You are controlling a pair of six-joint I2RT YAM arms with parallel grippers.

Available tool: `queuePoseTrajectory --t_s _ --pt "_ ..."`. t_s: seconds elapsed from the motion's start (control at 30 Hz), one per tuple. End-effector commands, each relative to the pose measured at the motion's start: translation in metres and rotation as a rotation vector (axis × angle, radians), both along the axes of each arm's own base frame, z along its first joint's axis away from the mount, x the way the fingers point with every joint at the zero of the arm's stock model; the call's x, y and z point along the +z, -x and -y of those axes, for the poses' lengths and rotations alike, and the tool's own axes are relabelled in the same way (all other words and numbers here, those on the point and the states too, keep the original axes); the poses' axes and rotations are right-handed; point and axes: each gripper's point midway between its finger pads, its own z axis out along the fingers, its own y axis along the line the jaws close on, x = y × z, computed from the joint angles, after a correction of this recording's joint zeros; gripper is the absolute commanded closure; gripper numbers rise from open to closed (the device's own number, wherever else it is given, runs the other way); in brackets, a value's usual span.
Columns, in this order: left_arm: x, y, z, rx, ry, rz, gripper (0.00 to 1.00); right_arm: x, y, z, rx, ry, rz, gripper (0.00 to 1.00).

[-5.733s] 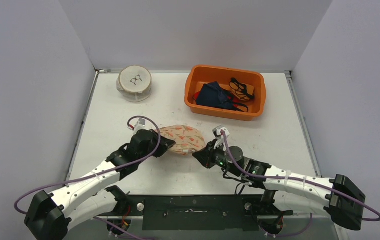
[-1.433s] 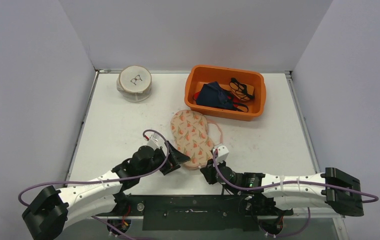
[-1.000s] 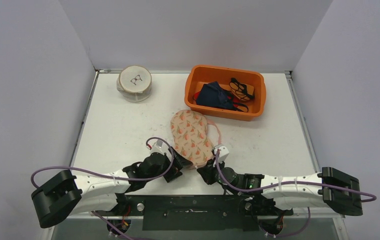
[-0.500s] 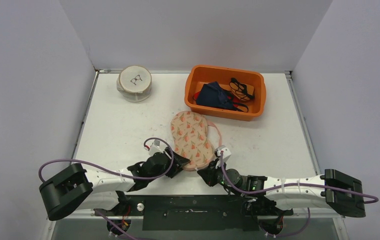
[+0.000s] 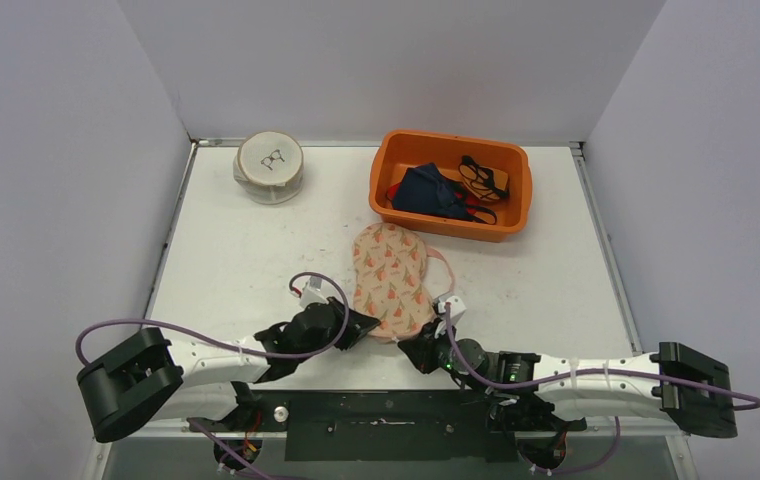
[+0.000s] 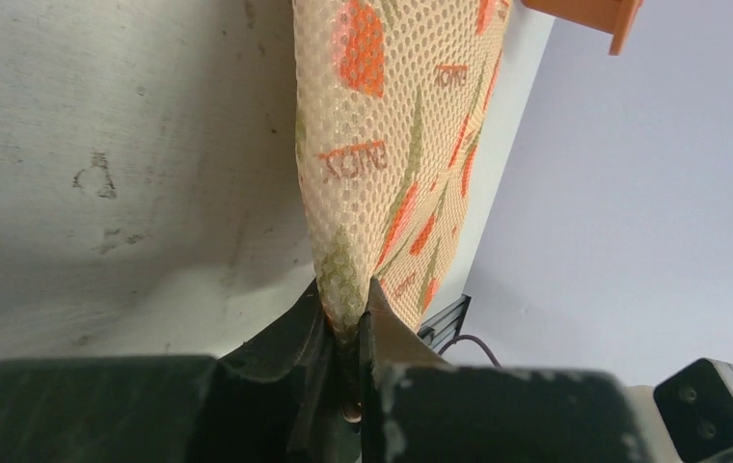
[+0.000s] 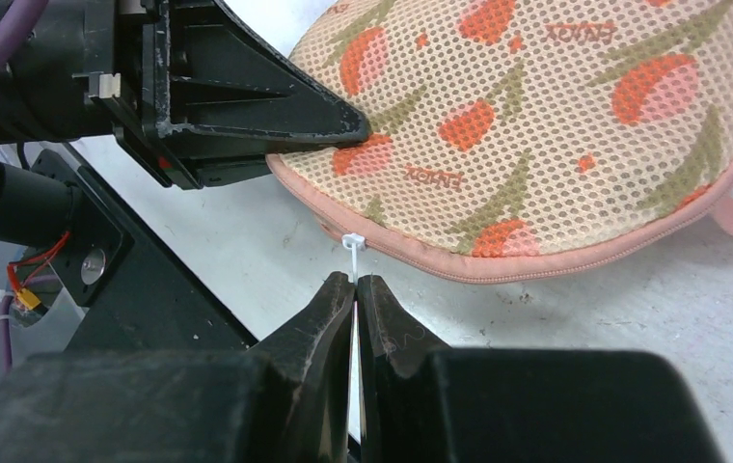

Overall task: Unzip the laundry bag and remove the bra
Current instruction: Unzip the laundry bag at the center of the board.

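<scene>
The laundry bag [image 5: 392, 277] is a peach mesh pouch with orange tulips and a pink zipped rim, lying flat near the table's front. My left gripper [image 5: 363, 322] comes in from the left and is shut on the bag's near-left edge; in the left wrist view the mesh [image 6: 392, 145] is pinched between its jaws [image 6: 346, 311]. My right gripper [image 7: 355, 282] is shut on a thin white pull tab [image 7: 351, 245] fixed to the zipper at the bag's near rim [image 7: 536, 125]. In the top view it [image 5: 412, 346] sits just below the bag. The bra is hidden.
An orange bin [image 5: 453, 137] with dark blue cloth and black straps stands at the back right. A round white zipped pouch [image 5: 270, 167] sits at the back left. The table's front edge and black rail [image 5: 386, 420] lie just in front of both grippers.
My left gripper has closed from open onto the bag's near-left edge. The bag has swung slightly to the right. My right gripper stays shut on the pull tab.
</scene>
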Motion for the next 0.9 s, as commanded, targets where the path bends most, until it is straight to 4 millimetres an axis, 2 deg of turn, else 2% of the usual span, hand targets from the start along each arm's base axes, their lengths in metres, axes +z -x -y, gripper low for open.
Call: queuePoseTrajectory --t_s 0.0,0.43,0.6,0.63,0.67,0.7,0.77,0.87 --pt "0.018 -0.007 0.0 0.018 0.013 0.058 1.0 0.003 -0.005 0.01 -0.042 0.006 0.03 0.95" --pt "0.027 -0.005 -0.009 0.032 0.006 0.073 1.0 -0.01 -0.01 0.022 -0.1 0.041 0.012 0.95" --pt "0.04 -0.005 -0.009 0.024 0.008 0.093 1.0 0.0 -0.005 0.012 -0.05 -0.009 0.018 0.94" --pt "0.044 -0.006 -0.008 0.02 0.005 0.098 1.0 0.004 -0.003 0.009 -0.033 -0.025 0.02 0.9" --pt "0.045 -0.005 -0.008 0.018 -0.005 0.099 1.0 0.009 -0.001 0.006 -0.017 -0.037 0.025 0.81" --pt "0.046 -0.005 -0.009 0.015 -0.02 0.097 1.0 0.016 0.0 0.002 0.002 -0.052 0.031 0.65" --pt "0.05 -0.006 -0.01 0.012 -0.035 0.103 1.0 0.025 0.004 -0.004 0.039 -0.063 0.034 0.43" --pt "0.053 -0.005 -0.015 0.013 -0.075 0.103 1.0 0.04 0.006 -0.011 0.062 -0.071 0.044 0.22"
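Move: The zip slider is on the bag's near rim, about 2 cm ahead and 2 cm left of the right gripper, nearly level with it, its white pull already pinched in the right fingertips. The bag corner gripped by the left fingers is some 6 cm ahead and 5 cm left of the right gripper; the bag's middle is about 15 cm ahead, slightly left and 4 cm lower. From the left gripper, the slider is about 4 cm back and 3 cm right. Keep the left gripper shut on the bag corner and lift it about 2.5 cm while easing it left, away from the right gripper. With the right, draw the zip pull about 1.5 cm to the right, dipping slightly, then open the fingers wide to let go of it, easing back, up and a little left. ##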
